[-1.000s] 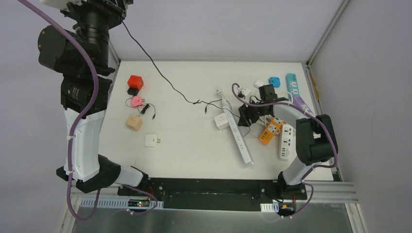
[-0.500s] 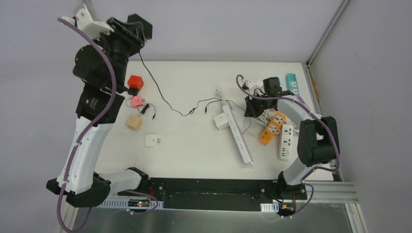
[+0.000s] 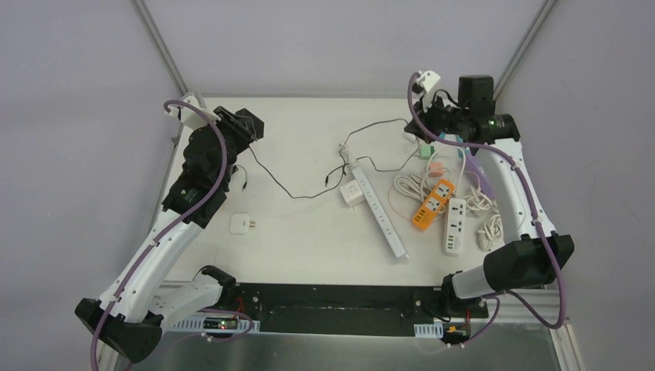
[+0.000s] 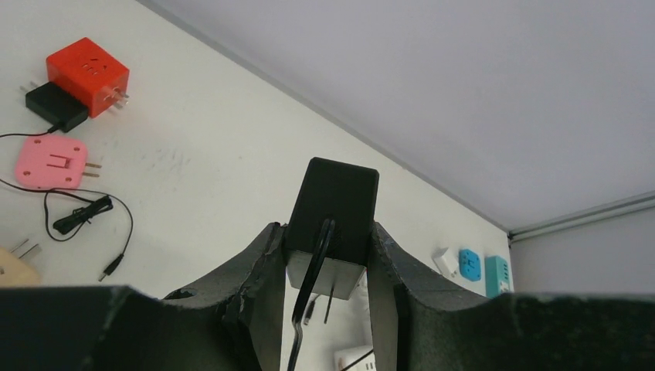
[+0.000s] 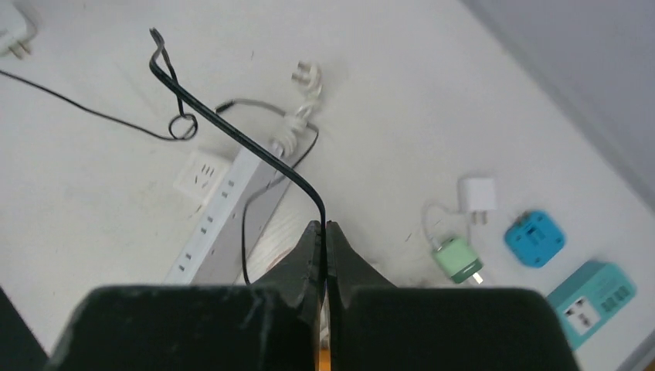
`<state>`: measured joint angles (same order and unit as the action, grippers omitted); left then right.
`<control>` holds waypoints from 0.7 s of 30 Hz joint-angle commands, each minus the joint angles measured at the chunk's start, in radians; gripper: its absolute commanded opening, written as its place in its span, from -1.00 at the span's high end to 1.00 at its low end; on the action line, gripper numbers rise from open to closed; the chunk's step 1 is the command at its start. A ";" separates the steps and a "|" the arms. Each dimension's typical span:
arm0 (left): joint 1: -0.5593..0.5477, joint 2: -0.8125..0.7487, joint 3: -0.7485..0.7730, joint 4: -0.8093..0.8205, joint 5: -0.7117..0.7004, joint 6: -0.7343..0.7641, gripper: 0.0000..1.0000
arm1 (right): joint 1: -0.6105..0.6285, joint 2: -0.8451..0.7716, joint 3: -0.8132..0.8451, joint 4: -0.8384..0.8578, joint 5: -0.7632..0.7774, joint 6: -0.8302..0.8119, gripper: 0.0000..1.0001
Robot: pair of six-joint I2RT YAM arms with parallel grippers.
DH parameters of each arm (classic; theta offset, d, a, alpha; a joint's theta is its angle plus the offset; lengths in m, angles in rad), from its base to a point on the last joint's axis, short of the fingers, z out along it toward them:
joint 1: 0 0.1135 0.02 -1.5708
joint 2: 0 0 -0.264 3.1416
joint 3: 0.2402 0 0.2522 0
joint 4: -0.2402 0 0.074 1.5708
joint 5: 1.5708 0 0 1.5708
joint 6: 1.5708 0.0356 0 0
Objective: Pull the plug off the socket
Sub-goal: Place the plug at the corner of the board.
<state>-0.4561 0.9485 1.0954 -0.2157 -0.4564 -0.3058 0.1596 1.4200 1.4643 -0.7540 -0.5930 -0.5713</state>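
Note:
A black plug [image 4: 334, 201] with a pale underside and a thin prong is clamped between the fingers of my left gripper [image 4: 328, 232], held above the table's far left [image 3: 246, 127], apart from any socket. Its thin black cable [image 3: 292, 195] trails across the table to my right gripper [image 3: 429, 117], raised at the back right. The right gripper [image 5: 323, 226] is shut on the cable [image 5: 232, 131], pinched between its fingertips. A long white power strip [image 3: 378, 212] and a white cube socket [image 3: 353, 193] lie mid-table.
A red cube [image 4: 86, 76], a pink adapter [image 4: 54, 161] and a small black adapter [image 4: 54, 108] lie far left. An orange strip [image 3: 432, 202], a white strip [image 3: 454, 226] and coiled white cord [image 3: 409, 185] crowd the right. A green charger [image 5: 457, 259] and a blue adapter [image 5: 534, 237] sit behind.
My left arm came down from high above with the plug. My right gripper shut on the cable, then rose and moved to the back right, drawing the cable across the table.

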 commanded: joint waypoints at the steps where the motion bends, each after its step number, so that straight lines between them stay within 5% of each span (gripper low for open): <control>1: 0.017 -0.054 -0.012 0.083 -0.070 -0.025 1.00 | 0.043 0.096 0.279 -0.119 -0.034 -0.032 1.00; 10: 0.064 -0.029 -0.029 0.035 -0.131 0.013 1.00 | 0.258 0.426 0.912 -0.146 0.110 0.085 1.00; 16: 0.112 -0.022 -0.069 0.039 -0.094 -0.039 1.00 | 0.348 0.619 1.277 0.008 0.202 0.176 1.00; 21: 0.128 0.004 -0.087 0.051 -0.071 -0.067 1.00 | 0.408 0.731 1.380 0.251 0.238 0.199 1.00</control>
<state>-0.3397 0.9379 1.0145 -0.2123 -0.5510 -0.3328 0.5243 2.1006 2.7655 -0.7528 -0.4191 -0.4232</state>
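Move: The left hand holds the black plug high up, with the red plug in the far left corner of the board about 20 cm ahead, 17 cm left and 34 cm below it; at that height too, the pink plug lies some 10 cm ahead and 14 cm left of the hand, the beige one level with it and 13 cm left. From the right hand, which pinches the cord, the corner's red plug is roughly 17 cm ahead, 51 cm left and 25 cm down; the white power strip's middle is 8 cm back, 3 cm left and equally low. The right hand, fingers still shut on the black cord, sweeps it up some 20 cm and nearly as far left, with about 9 cm of forward reach, away from the power strip and across in the direction of the left arm, its fingertips tipping up by some 30 degrees. Meanwhile the left hand keeps its grip on the black plug and eases about 5 cm left towards the corner group, turning a little counter-clockwise, and sinks some 3 cm near the end. ##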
